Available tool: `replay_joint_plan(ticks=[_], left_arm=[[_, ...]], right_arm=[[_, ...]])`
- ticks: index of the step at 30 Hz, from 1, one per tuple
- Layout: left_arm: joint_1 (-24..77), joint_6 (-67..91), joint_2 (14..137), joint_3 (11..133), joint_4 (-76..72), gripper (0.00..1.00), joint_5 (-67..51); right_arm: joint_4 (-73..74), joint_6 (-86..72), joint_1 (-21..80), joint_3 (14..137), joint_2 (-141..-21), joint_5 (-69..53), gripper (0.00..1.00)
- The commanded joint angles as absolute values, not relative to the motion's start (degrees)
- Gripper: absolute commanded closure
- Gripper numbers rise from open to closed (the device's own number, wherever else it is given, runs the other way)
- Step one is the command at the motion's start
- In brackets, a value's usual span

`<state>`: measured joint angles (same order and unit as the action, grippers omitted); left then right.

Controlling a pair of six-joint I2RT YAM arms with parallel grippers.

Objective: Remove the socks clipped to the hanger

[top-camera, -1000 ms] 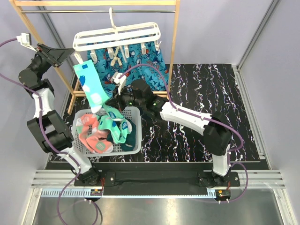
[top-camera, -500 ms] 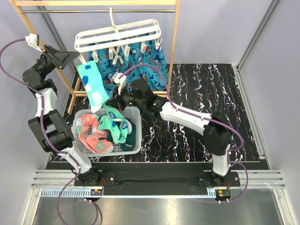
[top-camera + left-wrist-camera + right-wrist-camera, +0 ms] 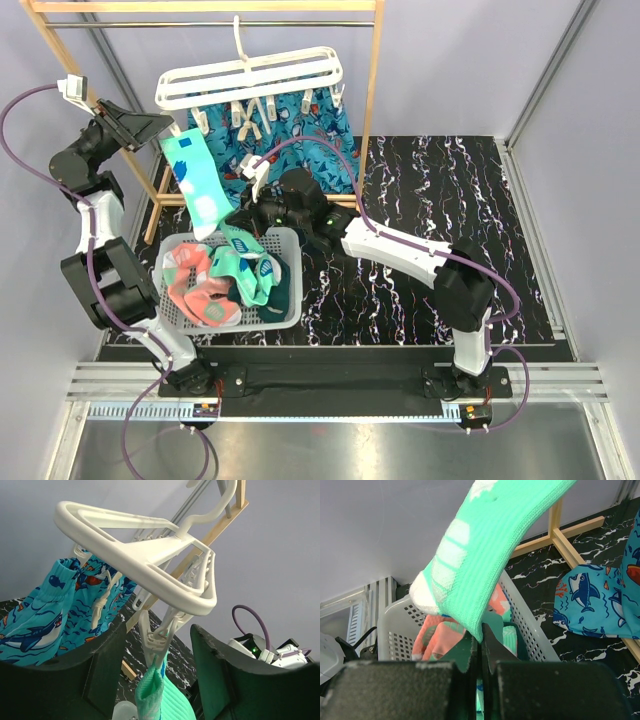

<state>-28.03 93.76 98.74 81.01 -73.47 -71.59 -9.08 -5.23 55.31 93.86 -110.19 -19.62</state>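
Observation:
The white hanger [image 3: 250, 78] hangs from the wooden rack's rail. One mint green sock [image 3: 195, 185] with white dots hangs from the clip [image 3: 157, 630] at the hanger's left corner. My left gripper [image 3: 160, 128] is open, its jaws either side of that clip [image 3: 157, 630] and apart from it. The sock's cuff [image 3: 162, 695] sits just below the clip. My right gripper [image 3: 232, 218] is shut on the sock's lower edge [image 3: 481, 630], pinching it above the basket. Several pink, mint and dark teal socks [image 3: 225, 280] lie in the basket.
A white mesh basket [image 3: 292, 300] stands at the front left, also seen in the right wrist view [image 3: 535, 630]. A large blue shark-patterned cloth [image 3: 300, 140] hangs from the hanger's other clips. The wooden rack's post [image 3: 372, 110] stands just right of it.
My left gripper has moved right, closer to the hanger's left corner. The hanger and the sock's top have swung slightly. The right gripper has not moved.

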Motion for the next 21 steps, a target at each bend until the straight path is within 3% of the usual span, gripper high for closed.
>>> replay_joint_plan(ticks=[1,8,12,21], left_arm=[[-28.04,92.64,96.15,82.26,-93.52,0.42,-71.98],[-27.86,92.55,96.06,82.44,-93.25,0.55,-72.07],[-27.77,92.46,96.50,83.67,-91.93,1.00,-72.42],[-27.42,92.73,96.68,84.90,-90.97,1.00,-72.95]], right_arm=[[-10.02,-5.27,54.84,95.27,-107.31,-20.04,1.00],[-10.02,-5.80,54.76,95.45,-107.58,-20.30,1.00],[-9.84,-5.71,54.84,95.45,-107.58,-20.39,1.00],[-9.67,-5.98,54.93,95.89,-107.84,-20.39,1.00]])
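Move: The left hand has its open fingers around the clip at the hanger's left end; the clip's middle lies about 2 cm ahead and 2 cm right. The mint sock hangs stretched about 6 cm back, 7 cm right and 8 cm below; the swim shorts are some 20 cm right, 4 cm ahead and 12 cm below. From the right hand, the clip is about 12 cm ahead, 13 cm left and 15 cm up. The left fingers squeeze the clip nearly shut, rising about 1 cm, while the right hand keeps its sock grip. ##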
